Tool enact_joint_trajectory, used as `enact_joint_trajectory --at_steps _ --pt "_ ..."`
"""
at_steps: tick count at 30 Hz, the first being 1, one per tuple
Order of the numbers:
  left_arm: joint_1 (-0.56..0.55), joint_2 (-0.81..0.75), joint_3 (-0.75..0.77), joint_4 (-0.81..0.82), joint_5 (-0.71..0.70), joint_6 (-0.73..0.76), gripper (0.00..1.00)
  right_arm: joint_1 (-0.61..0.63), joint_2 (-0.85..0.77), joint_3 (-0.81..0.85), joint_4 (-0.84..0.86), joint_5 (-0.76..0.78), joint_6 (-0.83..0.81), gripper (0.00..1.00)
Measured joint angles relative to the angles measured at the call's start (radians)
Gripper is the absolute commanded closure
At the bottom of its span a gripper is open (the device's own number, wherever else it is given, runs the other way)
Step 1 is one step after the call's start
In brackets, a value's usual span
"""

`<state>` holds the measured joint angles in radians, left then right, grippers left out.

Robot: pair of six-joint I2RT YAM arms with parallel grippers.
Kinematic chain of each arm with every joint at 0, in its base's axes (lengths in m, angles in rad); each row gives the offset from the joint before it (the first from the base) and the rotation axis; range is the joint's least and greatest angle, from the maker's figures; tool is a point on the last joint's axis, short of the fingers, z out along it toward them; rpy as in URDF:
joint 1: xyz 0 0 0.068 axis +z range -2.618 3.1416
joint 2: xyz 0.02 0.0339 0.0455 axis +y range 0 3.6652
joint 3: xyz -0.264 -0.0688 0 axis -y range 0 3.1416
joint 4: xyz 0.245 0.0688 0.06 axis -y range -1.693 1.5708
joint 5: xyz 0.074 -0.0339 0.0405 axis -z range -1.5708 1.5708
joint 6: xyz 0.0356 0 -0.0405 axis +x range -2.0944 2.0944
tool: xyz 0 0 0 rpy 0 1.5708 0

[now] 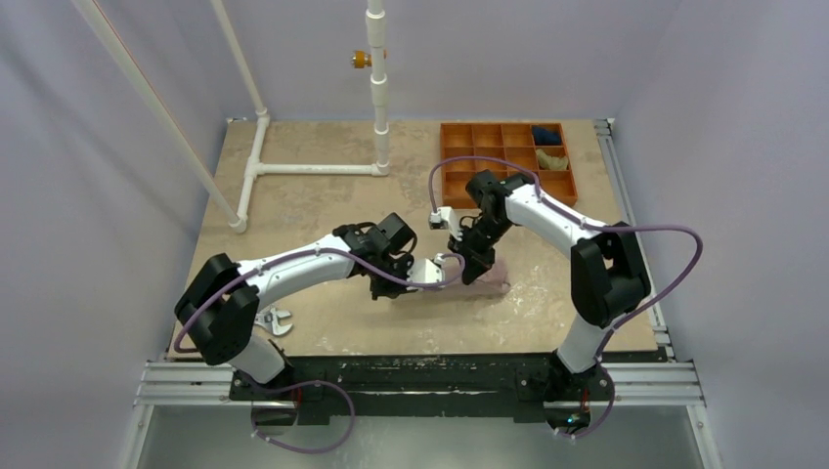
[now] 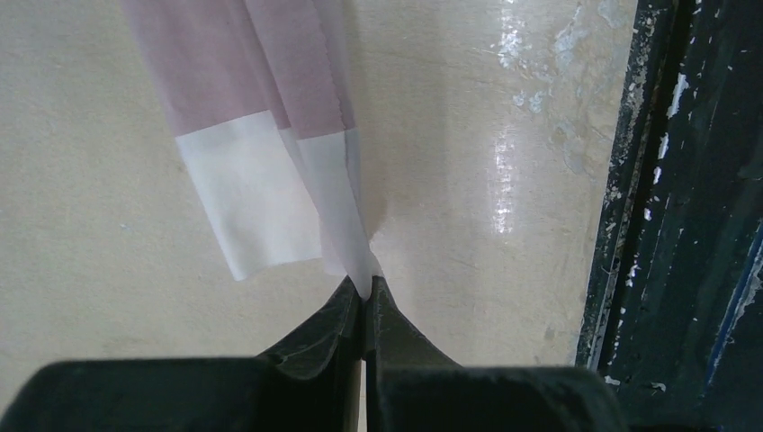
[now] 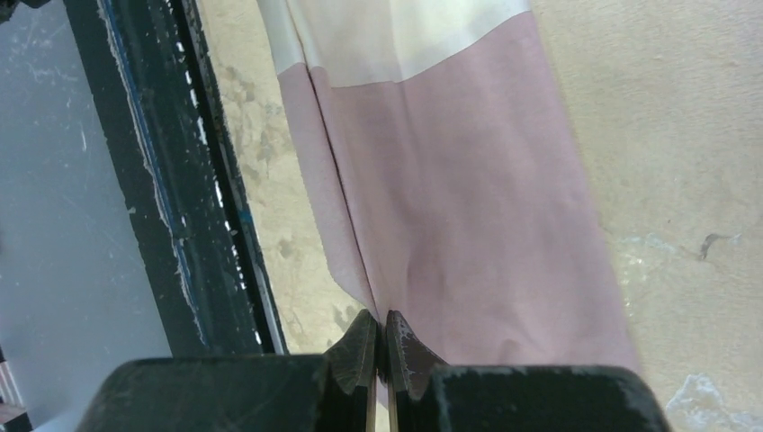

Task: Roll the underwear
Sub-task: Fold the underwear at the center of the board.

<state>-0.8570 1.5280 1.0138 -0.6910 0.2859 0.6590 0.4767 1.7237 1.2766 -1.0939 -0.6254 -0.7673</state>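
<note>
The underwear (image 1: 489,277) is a pale pink garment with a cream-white panel, stretched across the table's front middle between both arms. My left gripper (image 2: 367,290) is shut on a corner of the white panel (image 2: 261,193), which fans out ahead of the tips. My right gripper (image 3: 381,320) is shut on a fold of the pink cloth (image 3: 468,207) at the other end. From above, the left gripper (image 1: 404,277) and right gripper (image 1: 467,266) sit close together over the garment, hiding much of it.
An orange compartment tray (image 1: 508,161) stands at the back right with a dark blue bundle (image 1: 548,136) and an olive-tan bundle (image 1: 553,159) in it. A white pipe frame (image 1: 313,169) lies at the back left. The black table rail (image 2: 684,207) runs nearby.
</note>
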Motion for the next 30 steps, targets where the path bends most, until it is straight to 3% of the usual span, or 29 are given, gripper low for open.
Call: enact_joint_trajectory --at_steps 18,30 --pt "0.111 0.184 0.144 -0.109 0.040 -0.130 1.00 0.000 0.287 0.246 -0.069 0.069 -0.006 1.00" --pt "0.148 0.313 0.259 -0.153 -0.007 -0.187 1.00 -0.013 0.355 0.267 -0.069 0.093 -0.019 1.00"
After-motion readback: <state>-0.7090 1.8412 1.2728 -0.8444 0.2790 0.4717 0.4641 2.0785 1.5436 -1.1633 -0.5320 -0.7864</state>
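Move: Both my hands still pinch the near layer of the underwear, the left at its white end. The lying strip's middle is about 5 cm ahead of my left hand, 11 cm to its right and 5 cm down. From my right hand it is roughly 4 cm ahead, 4 cm left and 8 cm down. The wooden tray sits about 24 cm ahead of my right hand and 7 cm right; the wrench jaws lie some 22 cm left of my left hand and 3 cm back. I fold the pinched layer over the lying strip with both hands together, fingers staying shut. Each hand goes forward about 5 cm while sinking towards the cloth, the left by some 3 cm, the right by about 5, the right's last stretch almost straight down. My left hand also turns roughly 20 degrees counter-clockwise. ##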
